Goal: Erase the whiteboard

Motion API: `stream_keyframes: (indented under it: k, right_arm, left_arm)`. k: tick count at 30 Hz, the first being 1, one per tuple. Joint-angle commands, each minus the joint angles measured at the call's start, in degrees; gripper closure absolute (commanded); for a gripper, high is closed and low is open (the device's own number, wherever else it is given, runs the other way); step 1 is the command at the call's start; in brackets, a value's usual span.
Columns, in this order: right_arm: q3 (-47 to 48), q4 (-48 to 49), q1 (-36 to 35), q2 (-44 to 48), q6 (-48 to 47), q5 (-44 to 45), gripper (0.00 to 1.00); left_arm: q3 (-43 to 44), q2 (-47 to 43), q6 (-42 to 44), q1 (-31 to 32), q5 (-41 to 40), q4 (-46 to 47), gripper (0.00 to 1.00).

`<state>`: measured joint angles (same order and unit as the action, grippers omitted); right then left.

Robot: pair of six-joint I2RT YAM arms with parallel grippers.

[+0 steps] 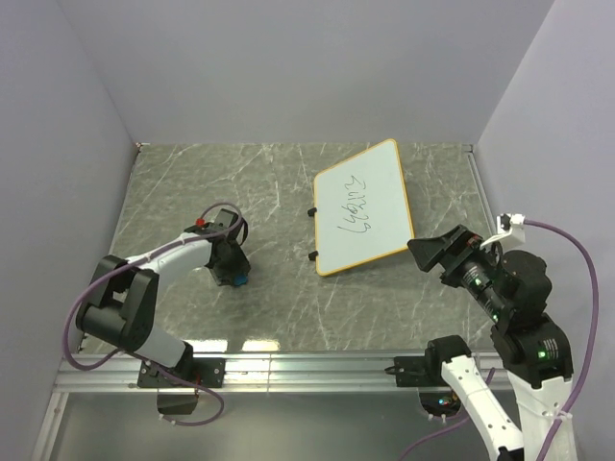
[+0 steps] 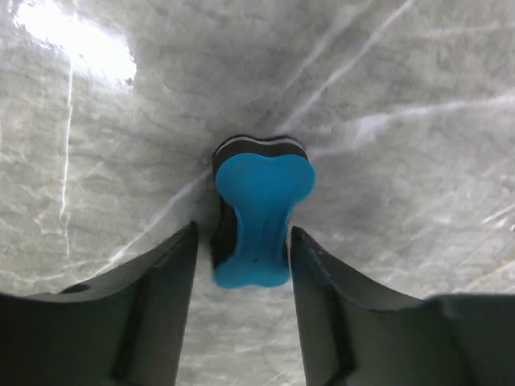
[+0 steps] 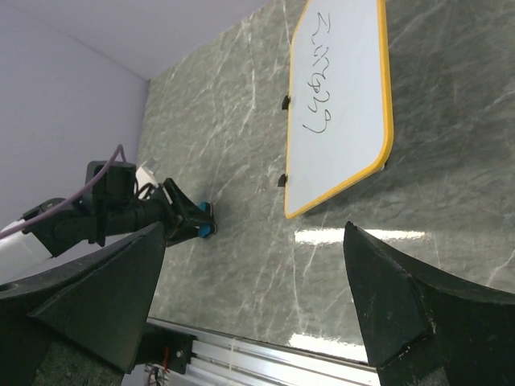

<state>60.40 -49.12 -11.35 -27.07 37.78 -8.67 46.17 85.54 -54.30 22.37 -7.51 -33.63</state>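
The whiteboard (image 1: pixel 363 206) (image 3: pixel 342 104), white with an orange-yellow rim, is propped at a slant at the table's back right. Dark scribbles (image 1: pixel 359 209) run across it, and two black tabs sit on its left edge. A small blue eraser (image 2: pixel 261 209) (image 1: pixel 237 279) (image 3: pixel 205 229) with a black pad lies on the marble table at the left. My left gripper (image 2: pixel 244 232) (image 1: pixel 231 267) is lowered over it, one finger on each side of its narrow waist. The right finger is against it and a thin gap shows at the left finger. My right gripper (image 3: pixel 253 229) (image 1: pixel 434 248) hangs wide open and empty near the board's front right corner.
A metal rail (image 1: pixel 307 365) runs along the near edge above the arm bases. Purple walls close in the left, back and right sides. A metal strip (image 1: pixel 478 182) borders the table's right edge. The left arm's purple cable (image 1: pixel 226 206) loops above its wrist.
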Motion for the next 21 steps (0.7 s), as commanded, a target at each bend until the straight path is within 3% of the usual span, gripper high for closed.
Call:
stream_keyframes:
  k: [1,5,6,8,13,17,21]
  right_arm:
    - [2.6,1.0,-0.4,-2.1,-1.8,-0.1,0.03]
    - [3.6,1.8,-0.5,-3.5,-2.5,-0.3,0.02]
    - [3.8,2.1,-0.8,-4.1,-2.9,-0.9,0.02]
    - [3.8,3.3,-0.8,-5.4,-3.7,-2.8,0.02]
    - [8.2,2.3,-0.7,-19.0,-3.9,-6.1,0.07]
    - [11.7,6.1,0.5,-27.5,-4.5,-6.2,0.07]
    - [22.4,3.5,3.7,-38.9,-6.0,-3.0,0.07]
  left_arm:
    - [0.4,1.1,-1.2,0.3,-2.9,2.3,0.5]
    - [1.4,2.4,-0.9,0.3,-3.8,2.2,0.76]
    - [1.6,3.0,-0.7,0.3,-3.8,2.2,0.9]
    - [1.7,3.1,-0.7,0.3,-3.5,1.8,1.0]
    - [4.1,-0.1,3.4,2.0,-2.9,1.5,1.0]
    - [13.7,-0.6,8.9,2.9,-2.5,-0.8,1.0]
    - [25.6,4.2,14.8,2.9,0.7,-3.3,1.0]
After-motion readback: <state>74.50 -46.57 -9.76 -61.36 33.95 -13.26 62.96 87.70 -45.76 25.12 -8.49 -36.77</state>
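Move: Low over the table, the left hand straddles the eraser with half-open fingers; the eraser's middle is about 1 cm ahead of the hand point and 1 cm below it. The whiteboard's middle stands roughly 20 cm farther out, 34 cm to the right and 4 cm higher than that hand. From the high, open right hand, the whiteboard's middle is some 28 cm ahead, 7 cm left and 27 cm below, with the eraser about 10 cm ahead, 42 cm left and 31 cm below. Closing on the eraser's narrow waist, the left fingers pinch it from both sides with the hand almost still, then carry it up about 7 cm and forward about 6, drifting right towards the whiteboard while the wrist tips outward and turns slightly clockwise. The right hand, fingers still wide open, advances about 12 cm towards the board, slightly left and down, its fingers tipping down some 15 degrees. ##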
